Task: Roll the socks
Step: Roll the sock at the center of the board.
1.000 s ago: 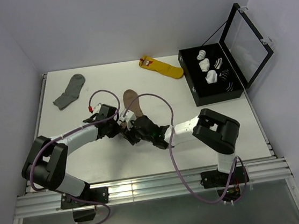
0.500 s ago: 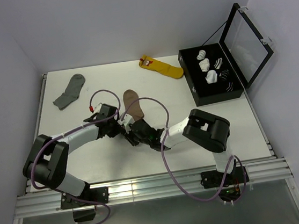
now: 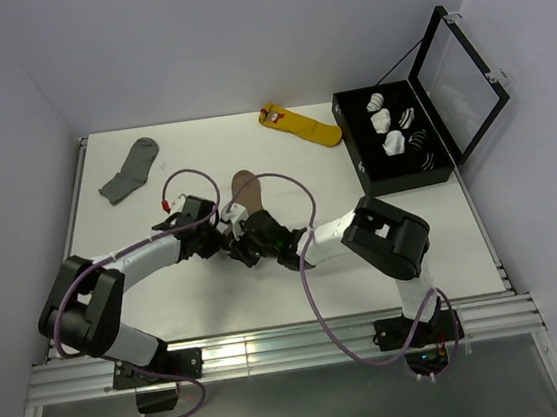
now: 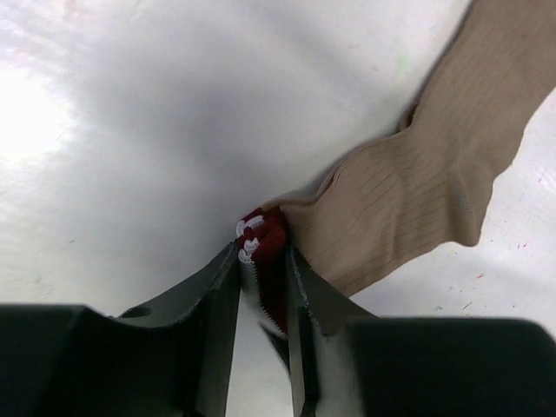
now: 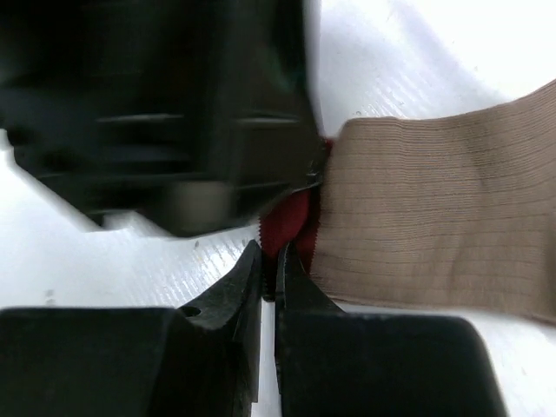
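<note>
The tan-brown sock (image 3: 247, 187) lies flat mid-table, toe pointing away and its dark red and white cuff nearest the arms. Both grippers meet at that cuff. In the right wrist view my right gripper (image 5: 269, 252) is shut, pinching the red cuff (image 5: 294, 219) where the tan fabric (image 5: 434, 226) begins. In the left wrist view my left gripper (image 4: 263, 254) stands a little open. The red and white cuff (image 4: 265, 234) sits between its fingers against the right one, with a gap on the left. From above, the left gripper (image 3: 223, 235) and right gripper (image 3: 243, 241) almost touch.
A plain grey sock (image 3: 130, 170) lies at the back left and a yellow sock (image 3: 301, 125) at the back middle. An open black case (image 3: 364, 163) holding several rolled socks stands at the right, its lid (image 3: 459, 67) raised.
My right gripper has closed onto the red cuff after reaching in beside the left one. My left gripper's jaws have eased apart from their tight pinch. The sock has barely moved.
</note>
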Available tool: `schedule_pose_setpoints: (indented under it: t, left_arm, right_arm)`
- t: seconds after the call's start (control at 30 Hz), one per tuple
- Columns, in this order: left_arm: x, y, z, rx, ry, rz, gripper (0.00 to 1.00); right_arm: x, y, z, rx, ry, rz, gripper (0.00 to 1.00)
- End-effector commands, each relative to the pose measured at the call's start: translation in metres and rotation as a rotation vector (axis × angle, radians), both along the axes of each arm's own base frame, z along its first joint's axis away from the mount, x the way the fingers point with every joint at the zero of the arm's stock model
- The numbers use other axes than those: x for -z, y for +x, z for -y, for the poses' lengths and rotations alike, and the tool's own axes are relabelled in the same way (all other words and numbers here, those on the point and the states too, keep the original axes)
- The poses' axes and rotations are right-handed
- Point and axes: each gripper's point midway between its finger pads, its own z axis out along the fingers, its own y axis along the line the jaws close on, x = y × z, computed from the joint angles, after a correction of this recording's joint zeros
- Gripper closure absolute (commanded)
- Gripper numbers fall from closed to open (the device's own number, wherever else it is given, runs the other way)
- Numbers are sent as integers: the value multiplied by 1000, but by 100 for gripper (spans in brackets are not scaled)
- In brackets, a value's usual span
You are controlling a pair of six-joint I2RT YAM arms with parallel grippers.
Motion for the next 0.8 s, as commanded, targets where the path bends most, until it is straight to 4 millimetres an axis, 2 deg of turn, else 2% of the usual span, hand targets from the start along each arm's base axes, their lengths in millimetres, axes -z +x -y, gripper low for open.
schedule_pose_setpoints:
  t: [0.0,0.13,0.17,0.2,0.23,0.27,0.33,0.5,0.77]
  left_arm:
    - [-12,0,-10,-75,-30,44,65]
    - [-26,-1,-20,-143,-79,121,48]
    - [-31,2,-19,-154,-103,151,39]
    - [-41,3,-18,-165,-138,187,37]
    - [-35,-2,-20,-170,-146,186,35]
    - [-41,1,-17,-180,-183,217,31]
    - [-41,-5,-20,-194,-209,239,31]
    - [-45,-4,-14,-168,-259,295,31]
    - [-23,1,-3,-123,-258,251,35]
  right_arm:
    - [0,-7,-6,-53,104,-238,100]
    - [-5,-1,1,-50,190,-384,100]
    - [-2,4,6,-37,202,-420,100]
    - [-6,1,4,-50,229,-481,100]
    - [-5,2,5,-49,240,-514,100]
    - [0,8,9,-29,250,-547,100]
    - [-2,4,9,-27,294,-632,100]
    - [1,9,17,36,389,-811,100]
    - [9,5,23,113,492,-1049,100]
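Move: Both hands are at the brown sock's rolled cuff: it lies at the left hand's fingertips and in the right hand's pinch. The sock's toe end is some 15 cm ahead and 6 cm to the right of the left hand, and roughly 16 cm ahead and 4 cm to the right of the right hand. From the left hand, the grey sock lies about 20 cm ahead and 23 cm left, the yellow sock some 27 cm ahead and 22 cm right. Rolling about its own finger line by some 55 degrees, top side over forward towards the toe, the right hand keeps the cuff pinched low over the board and shifts about 2 cm right and slightly forward. The left fingers open wide and come free of the cuff, going about 3 cm up, 2 cm back and left with a slight upward tilt, then easing forward and down again. ##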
